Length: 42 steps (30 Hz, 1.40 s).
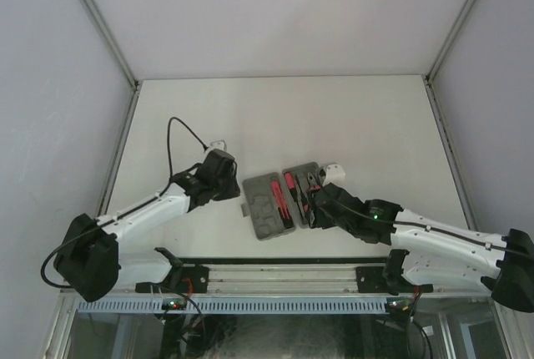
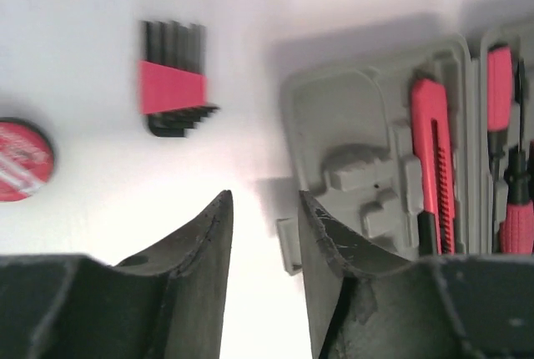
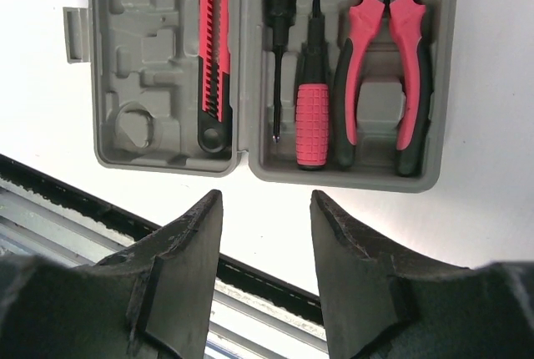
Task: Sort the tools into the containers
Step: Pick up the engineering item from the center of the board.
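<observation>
The grey tool case (image 1: 265,213) lies open on the white table between my two arms. In the right wrist view its halves (image 3: 150,58) hold a red utility knife (image 3: 215,50), a long thin screwdriver (image 3: 277,50), a short red-black driver (image 3: 313,121) and red-handled pliers (image 3: 385,67). My right gripper (image 3: 265,196) hangs open and empty just short of the case's near edge. My left gripper (image 2: 265,200) is open and empty beside the case's latch (image 2: 288,246). Ahead of it on the table lie a comb-like red-and-black piece (image 2: 171,90) and a round red disc (image 2: 21,159).
A black rail and metal frame (image 3: 100,209) run along the table's near edge, right behind my right gripper. White enclosure walls (image 1: 50,58) stand on three sides. The case's left half (image 2: 359,125) has moulded slots with nothing in them.
</observation>
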### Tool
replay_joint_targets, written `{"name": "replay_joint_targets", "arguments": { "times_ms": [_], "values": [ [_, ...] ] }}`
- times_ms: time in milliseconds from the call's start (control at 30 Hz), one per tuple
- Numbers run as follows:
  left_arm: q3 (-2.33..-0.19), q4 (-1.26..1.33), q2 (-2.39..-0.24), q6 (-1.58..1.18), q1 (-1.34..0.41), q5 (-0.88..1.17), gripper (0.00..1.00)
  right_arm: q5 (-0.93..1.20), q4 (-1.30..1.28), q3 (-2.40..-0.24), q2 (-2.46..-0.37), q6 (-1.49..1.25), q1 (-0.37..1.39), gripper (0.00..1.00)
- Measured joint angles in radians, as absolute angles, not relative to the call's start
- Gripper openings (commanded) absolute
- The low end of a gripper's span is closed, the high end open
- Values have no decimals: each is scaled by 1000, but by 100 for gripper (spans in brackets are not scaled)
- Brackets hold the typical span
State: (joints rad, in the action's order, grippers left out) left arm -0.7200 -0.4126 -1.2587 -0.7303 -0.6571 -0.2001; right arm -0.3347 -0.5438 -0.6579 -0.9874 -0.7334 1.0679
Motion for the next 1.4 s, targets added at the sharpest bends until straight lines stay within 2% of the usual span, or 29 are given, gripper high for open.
{"name": "replay_joint_targets", "arguments": {
  "times_ms": [367, 633, 733, 1000, 1267, 1400],
  "values": [
    [-679, -537, -1048, -722, -403, -347, 60, -328, -530, -627, -971, -722, 1051, 46],
    [-661, -572, -1066, -720, -286, -346, 64, -302, -511, -612, -980, -707, 1047, 46],
    [-661, -572, -1114, -714, -278, -345, 70, -292, -504, -601, -980, -704, 1046, 46],
    [-661, -550, -1275, -695, -257, -322, 70, -263, -478, -595, -980, -703, 1041, 46],
    [-661, -522, -1323, -670, -256, -291, 70, -253, -471, -595, -980, -703, 1041, 46],
    [-662, -507, -1334, -667, -255, -284, 66, -252, -467, -595, -984, -703, 1041, 46]
  ]
}}
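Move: The electrical tape lies about 14 cm to the left of the left gripper, 2 cm ahead and some 9 cm below. The hex keys stand between, 7 cm ahead and 5 cm left of that hand. The open tool case's left half is about 9 cm to its right and 1 cm back, all on the board. From the right gripper the tape is roughly 38 cm left, 11 cm ahead and 12 cm down. Swing the empty left gripper about 14 cm left, away from the tool case, lifting some 3 cm on the way. Then sink about 7 cm onto a spot just over the electrical tape. Turn the hand some 20 degrees counter-clockwise as you go and spread the fingers wider, so that they end open on either side of the tape, short of gripping it. ##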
